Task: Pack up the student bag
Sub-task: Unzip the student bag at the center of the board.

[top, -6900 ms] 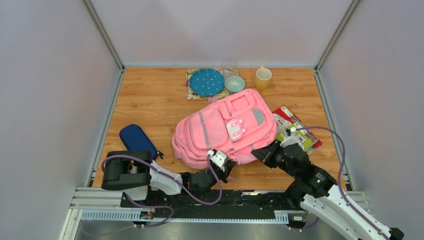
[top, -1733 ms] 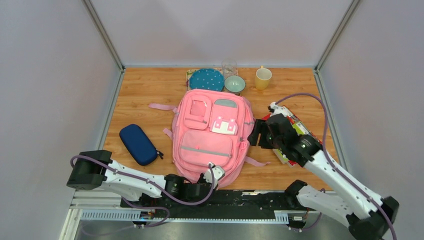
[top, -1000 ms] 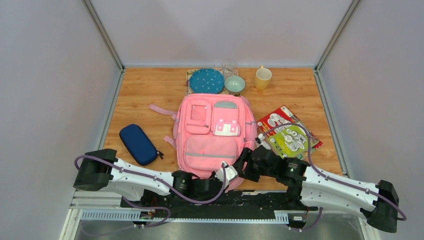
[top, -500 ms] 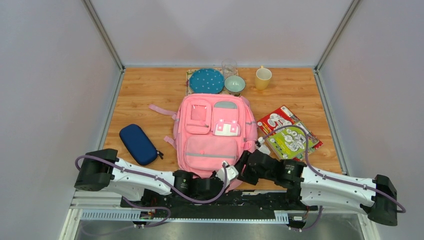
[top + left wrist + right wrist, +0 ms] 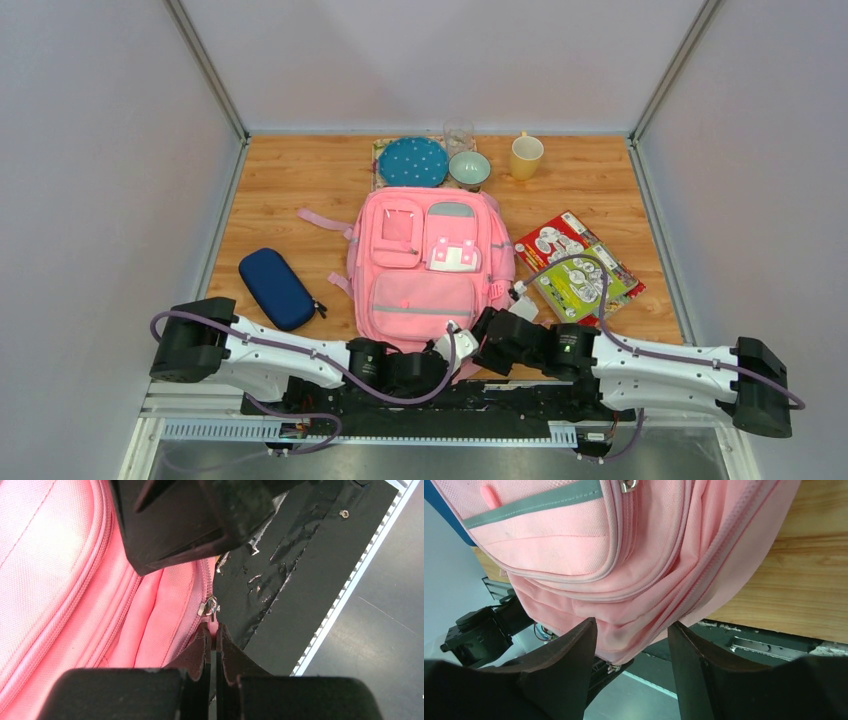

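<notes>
The student bag [image 5: 430, 270] is a pink backpack lying face up mid-table, its bottom hanging over the near edge. My left gripper [image 5: 441, 352] is under that bottom edge. In the left wrist view it [image 5: 214, 631] is shut on the pink tab of a metal zip slider [image 5: 209, 607] on the bag's side seam [image 5: 150, 630]. My right gripper [image 5: 482, 336] is just right of it. In the right wrist view it [image 5: 631, 630] is open, its two fingers either side of the bag's bulging bottom edge [image 5: 644, 610].
A navy zip pouch [image 5: 277, 288] lies left of the bag and a colourful book [image 5: 577, 267] lies right of it. At the back stand a blue dotted plate [image 5: 413, 163], a pale bowl [image 5: 469, 167], a glass [image 5: 458, 135] and a yellow mug [image 5: 526, 156]. Black mounting rail [image 5: 300, 580] runs below the table edge.
The bag has been turned from slanted to square with the table. My right arm came down from the bag's right side to its near edge, its jaws now open. The left gripper stayed shut.
</notes>
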You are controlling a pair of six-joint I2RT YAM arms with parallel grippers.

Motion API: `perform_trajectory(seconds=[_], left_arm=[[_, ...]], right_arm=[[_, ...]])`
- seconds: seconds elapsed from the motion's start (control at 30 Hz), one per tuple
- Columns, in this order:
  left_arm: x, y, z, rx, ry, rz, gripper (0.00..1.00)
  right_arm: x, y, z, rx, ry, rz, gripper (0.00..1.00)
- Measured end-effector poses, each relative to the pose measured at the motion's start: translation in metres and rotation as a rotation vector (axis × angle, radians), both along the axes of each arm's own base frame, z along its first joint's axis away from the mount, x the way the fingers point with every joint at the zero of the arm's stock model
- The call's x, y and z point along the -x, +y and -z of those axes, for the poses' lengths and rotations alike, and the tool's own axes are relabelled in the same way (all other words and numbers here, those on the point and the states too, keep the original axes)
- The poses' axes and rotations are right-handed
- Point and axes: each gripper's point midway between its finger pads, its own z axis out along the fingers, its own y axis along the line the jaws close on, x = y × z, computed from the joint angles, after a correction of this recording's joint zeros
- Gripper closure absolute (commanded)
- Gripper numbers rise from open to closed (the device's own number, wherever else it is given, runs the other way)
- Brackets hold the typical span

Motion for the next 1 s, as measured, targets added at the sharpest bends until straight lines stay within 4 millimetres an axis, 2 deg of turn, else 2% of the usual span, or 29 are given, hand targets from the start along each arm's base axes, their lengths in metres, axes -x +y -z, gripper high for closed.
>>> perform_trajectory(seconds=[0.03, 0.07, 0.13, 0.17, 0.2, 0.33, 0.47, 0.57, 0.7, 0.77, 0.87, 1.0], left_arm=[[0.001, 0.0, 0.0, -0.001, 0.002, 0.005, 1.0], [0.001, 0.0, 0.0, 0.001, 0.004, 0.008, 1.0], [0.001, -0.001, 0.0, 0.002, 0.007, 0.013, 1.0], [0.001, -0.001, 0.0, 0.002, 0.008, 0.016, 1.0], [0.001, -0.002, 0.0, 0.005, 0.008, 0.018, 1.0], [-0.002, -0.005, -0.003, 0.025, 0.001, 0.011, 1.0], [-0.01, -0.004, -0.008, 0.043, -0.022, -0.026, 1.0], [-0.019, 0.006, -0.013, 0.058, -0.024, -0.086, 1.0], [-0.03, 0.038, -0.006, 0.062, 0.009, -0.183, 1.0], [-0.036, 0.063, 0.005, 0.037, 0.022, -0.243, 1.0], [-0.042, 0.081, 0.005, 0.042, 0.038, -0.31, 1.0], [-0.069, 0.122, 0.013, -0.031, 0.012, -0.475, 1.0]], right_arm=[[-0.002, 0.001, 0.001, 0.002, -0.004, 0.006, 0.43], [-0.004, 0.002, 0.003, 0.006, -0.009, 0.012, 0.59], [-0.006, 0.003, 0.005, 0.016, -0.017, 0.019, 0.75], [-0.007, 0.002, 0.007, 0.026, -0.018, 0.019, 0.96], [-0.008, 0.001, 0.008, 0.034, -0.019, 0.021, 1.0], [-0.014, -0.002, 0.008, 0.038, -0.022, 0.039, 1.0], [-0.024, -0.007, -0.001, 0.001, -0.042, 0.07, 1.0], [-0.034, -0.016, -0.01, -0.033, -0.07, 0.109, 1.0], [-0.048, -0.032, -0.012, -0.04, -0.102, 0.164, 1.0], [-0.052, -0.041, -0.009, -0.029, -0.111, 0.183, 1.0], [-0.052, -0.043, -0.007, -0.021, -0.115, 0.178, 1.0], [-0.054, -0.05, -0.001, 0.024, -0.123, 0.171, 1.0]])
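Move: The left hand already holds the zipper pull; the bag's bottom-left corner, where it is taken, lies about 17 cm to the left and 6 cm ahead, with the front pocket 8 cm left, 14 ahead and 3 higher. For the open right hand, the zipper seam is 1 cm ahead and 1 cm below, with the pull some 3 cm back and 1 cm left. The books lie roughly 17 cm ahead and 23 right. The right fingers settle a centimetre lower and pinch shut on the zipper seam beside the pull, then carry that pinch forward and right, about 5 cm each way. Still gripping the pull, the left hand waits for that grip, then sweeps about 12 cm left and 7 cm forward along the bag's bottom edge towards its left corner, turning counter-clockwise nearly 30 degrees. ##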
